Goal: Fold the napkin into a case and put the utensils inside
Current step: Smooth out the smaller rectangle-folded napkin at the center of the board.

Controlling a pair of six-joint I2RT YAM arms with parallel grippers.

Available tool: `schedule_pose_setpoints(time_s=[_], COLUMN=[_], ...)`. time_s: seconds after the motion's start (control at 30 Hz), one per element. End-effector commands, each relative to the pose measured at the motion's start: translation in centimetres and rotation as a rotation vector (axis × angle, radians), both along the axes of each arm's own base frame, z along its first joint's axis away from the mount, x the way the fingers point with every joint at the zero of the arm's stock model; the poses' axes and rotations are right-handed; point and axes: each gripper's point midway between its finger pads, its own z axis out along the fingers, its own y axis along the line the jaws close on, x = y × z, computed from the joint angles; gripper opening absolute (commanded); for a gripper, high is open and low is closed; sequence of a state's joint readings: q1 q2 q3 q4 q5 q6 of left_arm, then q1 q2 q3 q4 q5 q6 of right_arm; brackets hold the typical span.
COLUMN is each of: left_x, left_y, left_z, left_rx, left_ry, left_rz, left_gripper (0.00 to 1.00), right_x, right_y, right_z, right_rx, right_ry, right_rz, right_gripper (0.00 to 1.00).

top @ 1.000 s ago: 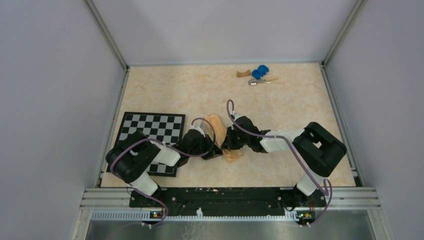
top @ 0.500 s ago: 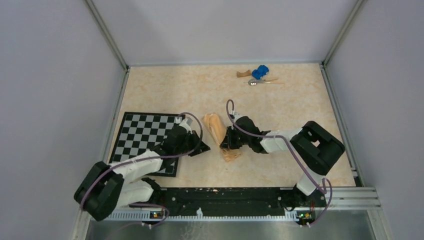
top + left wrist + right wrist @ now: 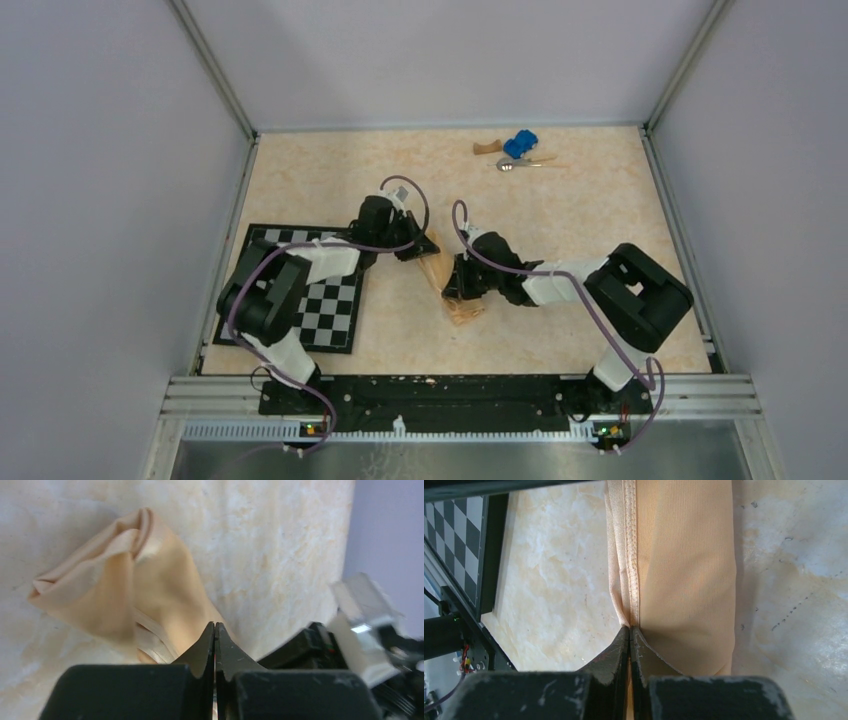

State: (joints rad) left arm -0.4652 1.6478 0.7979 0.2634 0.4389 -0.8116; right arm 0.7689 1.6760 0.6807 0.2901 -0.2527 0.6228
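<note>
The peach-orange napkin (image 3: pixel 441 272) lies bunched into a narrow folded strip in the middle of the table. My left gripper (image 3: pixel 424 250) is at its far end. In the left wrist view the left gripper (image 3: pixel 214 625) is shut, its tips meeting on the edge of the napkin (image 3: pixel 125 575). My right gripper (image 3: pixel 455 287) is at the strip's near part. In the right wrist view the right gripper (image 3: pixel 630 627) is shut on the stitched hem of the napkin (image 3: pixel 684 555). A silver spoon (image 3: pixel 508 165) lies at the back, a little right of centre, well away from both grippers.
A blue toy car (image 3: pixel 519 144) and a brown curved block (image 3: pixel 487 148) sit right beside the spoon at the back. The checkerboard mat (image 3: pixel 300 260) lies to the left under my left arm, and its corner (image 3: pixel 461 545) shows in the right wrist view.
My left arm swung from the mat side up and over to the napkin's far end, and its jaws closed there. The right gripper stayed where it was, still pinching the hem.
</note>
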Motion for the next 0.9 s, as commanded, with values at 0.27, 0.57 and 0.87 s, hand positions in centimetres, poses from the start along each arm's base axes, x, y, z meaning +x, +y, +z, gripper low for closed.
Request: schedule_pose_setpoints(time_s=[0.27,0.57,0.87], left_x=[0.0,-1.1,-1.5], left_y=[2.3,3.5,4.2], left_z=[-8.6,-9.0,-9.6], left_rx=[0.176,0.196,0.194], left_ry=[0.103,0.113,0.126], left_rz=[0.016,0.021,0.029], left_gripper=[0.0,0.0,0.0], right_x=[-0.6,0.8,-4.0], right_y=[-0.8,-0.9,-2.6], right_z=[3.3,6.4,-0.8], right_rx=[-0.086,-0.145,-0.22], right_ry=[-0.041,-0.084,0.027], right_rz=[0.081,0.103,0.109], right_gripper=[0.1,0.38,0.36])
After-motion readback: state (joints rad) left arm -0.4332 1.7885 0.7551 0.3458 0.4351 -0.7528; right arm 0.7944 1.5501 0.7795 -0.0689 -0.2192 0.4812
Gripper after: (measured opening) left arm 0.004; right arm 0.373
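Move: The left hand, shut, hovers some 7 cm above the narrow folded napkin; the napkin's far end lies about 5 cm ahead of it, neither left nor right, and the chessboard's middle about 28 cm left and 5 cm back. The right hand's shut tips are already down at the napkin's left hem, with the near end about 4 cm back, 3 cm to the right and barely 1 cm below. Straight down about 6 cm goes the left hand, its shut tips coming to press on the napkin's layered left part, then easing 1 cm or so left. The right drags its shut tips back and right over the cloth by about 1.5 cm, lifts off some 6 cm while opening partway, then sinks back, still open, over the near left corner. ##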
